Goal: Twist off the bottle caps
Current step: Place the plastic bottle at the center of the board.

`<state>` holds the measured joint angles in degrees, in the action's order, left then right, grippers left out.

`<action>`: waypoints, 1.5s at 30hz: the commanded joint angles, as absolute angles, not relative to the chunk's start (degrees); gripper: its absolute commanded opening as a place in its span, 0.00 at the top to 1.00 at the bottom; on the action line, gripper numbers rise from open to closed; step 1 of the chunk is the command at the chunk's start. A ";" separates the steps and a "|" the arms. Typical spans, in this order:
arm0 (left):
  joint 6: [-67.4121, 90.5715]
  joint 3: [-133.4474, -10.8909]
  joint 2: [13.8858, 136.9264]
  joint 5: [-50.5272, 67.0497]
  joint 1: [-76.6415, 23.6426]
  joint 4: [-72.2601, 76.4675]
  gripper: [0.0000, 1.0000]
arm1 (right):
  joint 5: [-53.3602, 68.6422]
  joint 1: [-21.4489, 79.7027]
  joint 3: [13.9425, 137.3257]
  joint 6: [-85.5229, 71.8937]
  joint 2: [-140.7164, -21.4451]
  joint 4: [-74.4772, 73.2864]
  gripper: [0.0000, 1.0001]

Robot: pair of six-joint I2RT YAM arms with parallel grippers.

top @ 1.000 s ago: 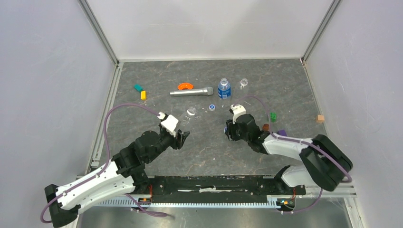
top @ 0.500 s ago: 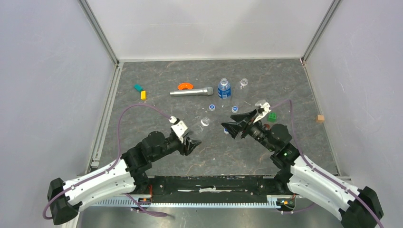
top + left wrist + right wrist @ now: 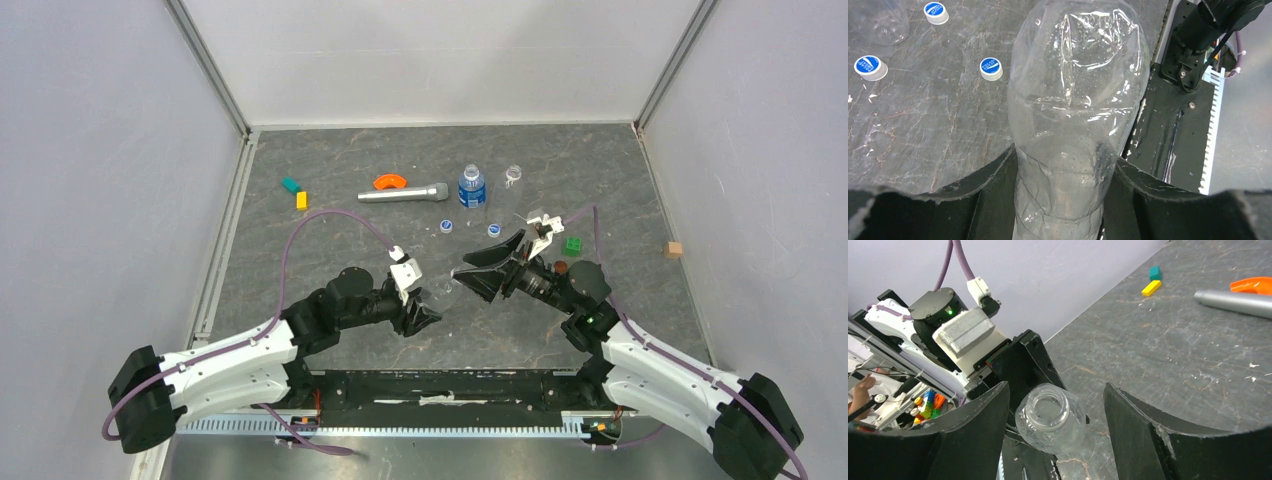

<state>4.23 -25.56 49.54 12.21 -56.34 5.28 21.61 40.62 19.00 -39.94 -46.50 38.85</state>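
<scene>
My left gripper (image 3: 1065, 197) is shut on the lower body of a clear unlabelled bottle (image 3: 1078, 100) and holds it tilted above the table. In the top view this gripper (image 3: 430, 315) points right, and the bottle (image 3: 447, 292) is faint. In the right wrist view the bottle's mouth (image 3: 1048, 412) is open, with no cap. My right gripper (image 3: 1055, 440) is open, with a jaw on each side of the neck, not touching. Three blue-topped caps (image 3: 990, 68) (image 3: 868, 67) (image 3: 935, 12) lie loose on the table. Two of them show from above (image 3: 446, 225) (image 3: 493, 229).
A blue-label bottle (image 3: 471, 186) and a clear bottle (image 3: 513, 175) stand at the back. A silver cylinder (image 3: 404, 192) and an orange piece (image 3: 389, 181) lie to their left. There are teal (image 3: 291, 185), yellow (image 3: 301, 200) and green (image 3: 574, 244) blocks. A wooden cube (image 3: 674, 249) lies far right.
My left gripper has carried the clear bottle right and toward the near edge. My right gripper has swung round to face it, and its open jaws now flank the bottle's neck.
</scene>
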 commanded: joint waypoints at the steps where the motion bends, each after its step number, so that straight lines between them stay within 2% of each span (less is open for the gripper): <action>1: 6.68 -28.47 49.94 14.77 -56.42 10.49 0.53 | 24.61 40.78 18.69 -42.26 -48.18 43.46 0.28; 7: 6.24 -28.55 50.68 14.77 -56.41 10.68 0.52 | 25.58 40.91 18.28 -42.10 -49.79 44.50 0.37; 10: 6.32 -28.52 50.89 14.86 -56.40 10.62 0.52 | 26.75 40.95 18.47 -42.18 -51.13 45.20 0.50; 12: 6.58 -28.16 50.89 14.15 -56.43 11.15 0.50 | 27.56 41.02 18.61 -42.19 -51.65 45.41 0.62; 15: 6.50 -27.92 51.06 13.44 -56.41 11.82 0.49 | 28.12 41.12 18.08 -41.68 -51.76 45.53 0.74; 18: 7.02 -28.47 50.76 11.96 -56.34 11.25 0.34 | 28.21 41.26 17.78 -40.76 -51.75 45.66 0.84; 23: 6.94 -28.58 50.59 10.23 -56.35 10.61 0.19 | 28.47 41.41 18.60 -38.87 -52.20 43.86 0.95; 25: 7.11 -28.48 50.49 9.65 -56.34 10.33 0.14 | 27.88 41.42 18.76 -38.12 -51.97 42.68 0.98; 26: 7.21 -28.56 50.30 9.30 -56.36 9.84 0.03 | 27.26 41.37 18.73 -37.70 -51.68 42.00 0.99; 27: 7.28 -28.65 50.12 9.15 -56.37 9.25 0.00 | 26.61 41.44 18.73 -37.09 -51.43 41.25 1.00; 36: 6.86 -28.02 45.58 0.27 -56.43 3.97 0.00 | 16.22 41.79 25.07 -25.91 -51.48 24.39 1.00; 45: 10.95 -25.48 36.65 -20.45 -56.34 0.35 0.00 | 4.61 44.57 32.50 -15.74 -55.45 17.26 1.00</action>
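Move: Just in front of the right fingertips is the open neck of the plastic bottle: about 2 cm to the right hand's left, 1 cm back and 1 cm lower. From the left hand, which holds the body, the neck is some 3 cm ahead, 5 cm right and 9 cm up. The nearest loose cap lies about 8 cm ahead of the right hand, 6 cm right and 24 cm below; another about 22 cm ahead, 2 cm left. Easing about 1.5 cm left and slightly back and down, the right hand closes its fingers on the bottle's neck. The left hand then opens wide, lets go of the body and draws off left, forward and up, turning counter-clockwise. The right hand, keeping its pinch, carries the bottle some 5 cm forward and 4 cm down, its fingers tipping down about 20 degrees. ##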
